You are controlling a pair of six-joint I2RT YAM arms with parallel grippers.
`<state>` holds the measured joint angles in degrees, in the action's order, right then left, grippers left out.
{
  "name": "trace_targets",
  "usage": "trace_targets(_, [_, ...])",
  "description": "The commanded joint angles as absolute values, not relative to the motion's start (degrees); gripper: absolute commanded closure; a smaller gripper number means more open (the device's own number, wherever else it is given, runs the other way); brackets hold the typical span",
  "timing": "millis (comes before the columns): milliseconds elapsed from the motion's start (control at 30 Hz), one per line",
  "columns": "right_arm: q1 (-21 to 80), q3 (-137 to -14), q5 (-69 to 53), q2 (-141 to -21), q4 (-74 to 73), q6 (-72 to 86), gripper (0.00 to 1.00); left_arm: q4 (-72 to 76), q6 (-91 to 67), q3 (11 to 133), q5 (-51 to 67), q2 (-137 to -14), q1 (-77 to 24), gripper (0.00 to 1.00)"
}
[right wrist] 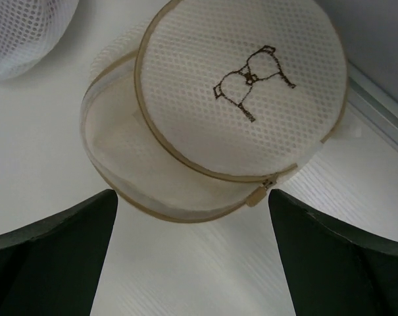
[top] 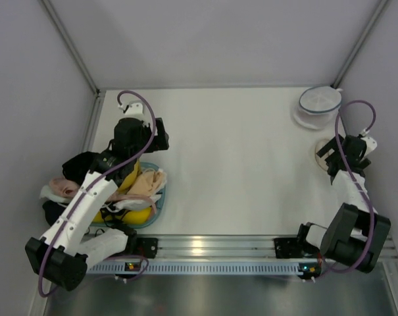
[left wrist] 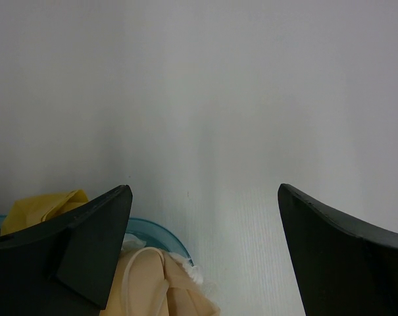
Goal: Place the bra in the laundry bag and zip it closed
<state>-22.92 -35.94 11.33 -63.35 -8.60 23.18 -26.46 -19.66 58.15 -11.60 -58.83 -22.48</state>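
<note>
The mustard-yellow bra (top: 137, 216) lies in a heap of garments at the left and is mostly buried; a fold of the bra (left wrist: 46, 205) shows past my left finger. My left gripper (top: 162, 136) hangs open beyond the heap's far edge, and in the wrist view the left gripper (left wrist: 205, 191) has the basin's rim and a peach garment's edge beside bare table between its fingers. The laundry bag (right wrist: 238, 85), round white mesh with a tan zip rim and a dark bra drawing on its lid, sits at the right with the lid ajar and its zip pull (right wrist: 258, 195) on the near side. My right gripper (top: 329, 159) hovers open over the laundry bag (top: 318, 157); in its wrist view the right gripper (right wrist: 192, 194) holds nothing.
A teal basin (top: 160, 201) holds the garments, with a peach one (top: 146, 183) on top and dark and pink ones spilling left. A second round mesh bag with a blue rim (top: 320, 102) stands at the back right, close to the tan one. Walls enclose the table.
</note>
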Motion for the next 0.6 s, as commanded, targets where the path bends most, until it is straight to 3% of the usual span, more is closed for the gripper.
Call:
trace_targets(0, [-23.38, -36.82, 6.33, -71.24, 3.42, 21.27, 0.0, -22.76, -18.63, 57.66, -11.07, -57.75, -22.41, 0.01])
trace_targets(200, [-23.38, -39.37, 7.39, -83.3, 6.15, 21.36, 0.12, -22.76, -18.02, 57.22, -12.48, -57.57, -22.32, 0.01])
trace_targets(300, [-23.29, -40.07, 4.84, -85.6, 8.08, 21.27, 0.3, -22.76, -17.84, 57.3, -12.48, -57.57, -22.33, 0.01])
trace_targets(333, [-23.2, -40.25, 3.7, -85.95, 8.26, 21.1, 0.44, -22.76, -17.75, 57.3, -12.39, -57.66, -22.41, 0.02])
trace_targets(433, [-19.36, -40.69, 2.63, -86.05, 7.3, 19.25, 0.63, -22.76, -17.75, 57.57, -11.96, -57.57, -22.33, 0.01])
trace_targets(567, [-11.36, -40.17, 2.99, -84.9, 5.45, 18.9, 0.79, -22.76, -17.75, 57.66, -10.03, -56.87, -22.33, 0.02])
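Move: The round laundry bag with the bra drawing lies about 9 cm ahead of the open right hand, 4 cm to its right and 9 cm below. The white mesh bag stands some 16 cm beyond the laundry bag and 3 cm farther left. From the left hand, which takes no part, the laundry bag is roughly 60 cm to the right, 6 cm ahead and 22 cm lower. The right fingers close on a fold of mesh near the left rim of the laundry bag, after the hand sinks about 8 cm onto it while easing forward. Near the bottom the hand keeps edging forward, some 6 cm in all, as the fingers draw together, then swings left nearly 4 cm with the fold between the tips, turning about 15 degrees counter-clockwise. ##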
